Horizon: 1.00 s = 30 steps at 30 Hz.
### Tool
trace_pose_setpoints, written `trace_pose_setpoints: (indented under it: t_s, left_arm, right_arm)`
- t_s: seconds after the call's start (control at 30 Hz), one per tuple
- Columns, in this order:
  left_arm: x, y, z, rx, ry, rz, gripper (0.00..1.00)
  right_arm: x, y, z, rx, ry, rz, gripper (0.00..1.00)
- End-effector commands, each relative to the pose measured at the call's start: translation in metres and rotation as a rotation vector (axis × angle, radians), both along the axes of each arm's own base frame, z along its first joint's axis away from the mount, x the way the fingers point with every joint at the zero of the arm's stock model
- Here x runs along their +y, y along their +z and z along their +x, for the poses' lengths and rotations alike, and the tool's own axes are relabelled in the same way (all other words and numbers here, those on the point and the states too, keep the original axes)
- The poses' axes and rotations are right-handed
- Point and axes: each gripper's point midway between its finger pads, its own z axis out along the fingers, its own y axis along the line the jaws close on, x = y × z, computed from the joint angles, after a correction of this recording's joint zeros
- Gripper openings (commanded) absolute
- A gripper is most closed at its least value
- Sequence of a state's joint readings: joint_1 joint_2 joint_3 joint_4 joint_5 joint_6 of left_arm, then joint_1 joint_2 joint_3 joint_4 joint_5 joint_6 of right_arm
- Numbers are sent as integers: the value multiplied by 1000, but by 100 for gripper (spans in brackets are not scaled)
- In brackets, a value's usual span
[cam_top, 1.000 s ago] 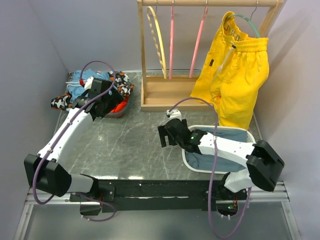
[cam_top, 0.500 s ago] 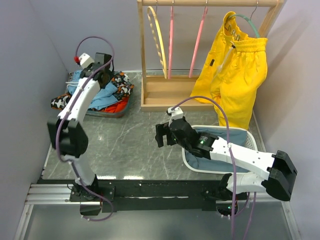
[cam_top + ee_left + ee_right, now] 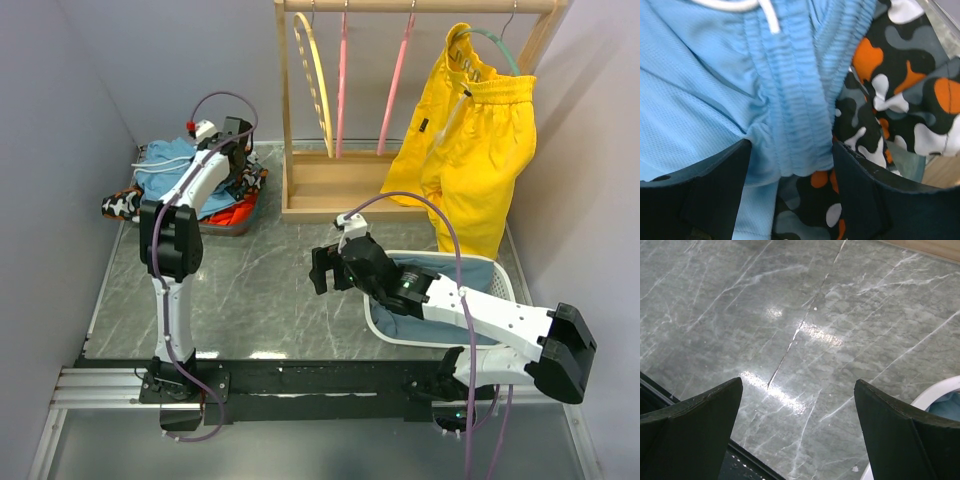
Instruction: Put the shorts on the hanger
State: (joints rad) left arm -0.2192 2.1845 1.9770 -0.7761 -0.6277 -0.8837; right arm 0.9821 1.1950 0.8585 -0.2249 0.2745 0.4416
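The light blue shorts (image 3: 168, 172) lie in a pile at the back left, with the white drawstring (image 3: 771, 17) and elastic waistband (image 3: 790, 125) close in the left wrist view. My left gripper (image 3: 236, 152) is down on the pile. It is open (image 3: 790, 190), with the bunched waistband between its fingers (image 3: 715, 195). Two thin pink hangers (image 3: 343, 80) hang on the wooden rack. My right gripper (image 3: 320, 270) is open and empty (image 3: 797, 430) over the bare table.
An orange-black-white patterned garment (image 3: 247, 178) lies under and beside the shorts (image 3: 900, 75). A yellow hanger (image 3: 314, 75) and yellow shorts (image 3: 470, 140) on a teal hanger hang on the rack (image 3: 330, 190). A white basket (image 3: 482, 262) holding dark cloth stands at the right.
My left arm has swung from the pile's near side to its back right, and the gripper has come down over the shorts' waistband. The right arm has shifted slightly left.
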Motion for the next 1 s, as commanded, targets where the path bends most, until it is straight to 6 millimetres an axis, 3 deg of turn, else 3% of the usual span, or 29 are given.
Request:
trace_pose_setpoints:
  t_s: [0.0, 0.07, 0.1, 0.17, 0.2, 0.3, 0.37, 0.57, 0.6, 0.73, 0.77, 0.83, 0.97]
  left_arm:
    - [-6, 23, 10, -69, 2, 7, 65]
    - [-3, 20, 6, -61, 24, 11, 56]
    - [-3, 21, 5, -62, 26, 13, 45]
    - [1, 26, 2, -64, 38, 31, 32]
    - [4, 32, 1, -74, 48, 34, 19]
    - [10, 55, -5, -99, 75, 44, 1]
    - [13, 74, -8, -120, 76, 49, 1]
    - [21, 168, -34, -232, 5, 70, 1]
    - [21, 188, -46, -253, -15, 65, 1]
    - [20, 235, -83, -306, -90, 32, 1]
    - [22, 259, -99, -359, -99, 19, 1]
    - [23, 286, -116, -420, -131, 14, 1]
    - [12, 373, -163, -646, -285, -41, 1]
  right_arm:
    - [5, 28, 0, -45, 0, 89, 100]
    - [4, 30, -1, -51, -1, 103, 100]
    - [4, 28, -1, -46, -2, 99, 100]
    - [1, 27, -2, -48, -6, 97, 100]
    - [1, 28, -2, -47, -7, 100, 100]
    - [0, 31, -2, -52, -7, 107, 100]
    - [2, 35, -4, -56, 2, 117, 100]
    - [9, 48, -3, -79, 16, 124, 100]
    - [11, 50, -4, -84, 23, 125, 100]
    - [21, 62, -3, -98, 45, 131, 100]
    - [24, 70, -2, -111, 52, 134, 100]
    - [30, 77, 2, -117, 55, 122, 100]
    - [38, 93, 5, -142, 63, 119, 100]
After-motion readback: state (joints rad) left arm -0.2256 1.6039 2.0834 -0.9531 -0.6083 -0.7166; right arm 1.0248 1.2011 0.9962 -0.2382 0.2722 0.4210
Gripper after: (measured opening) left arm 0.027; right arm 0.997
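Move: The left hand's open fingers are already down at the right-hand corner of the blue shorts' waistband; the middle of the shorts lies about 10 cm to this hand's left, 1 cm back and 2 cm lower. The patterned cloth lies some 4 cm right, 1 cm ahead and 3 cm below, the red cloth about 9 cm back, 1 cm right and 5 cm below. From the right hand, the shorts lie some 28 cm ahead, 33 cm left and 7 cm lower. The left hand stays almost in place while its fingers shut from wide open and pinch the waistband corner of the blue shorts, then speeds upward about 28 cm out of the basket, drawing back some 12 cm towards its base as the fingertips tilt up about 25 degrees and keep their hold. The right hand, empty and open over the bare table, rises about 5 cm and drifts a little left. ##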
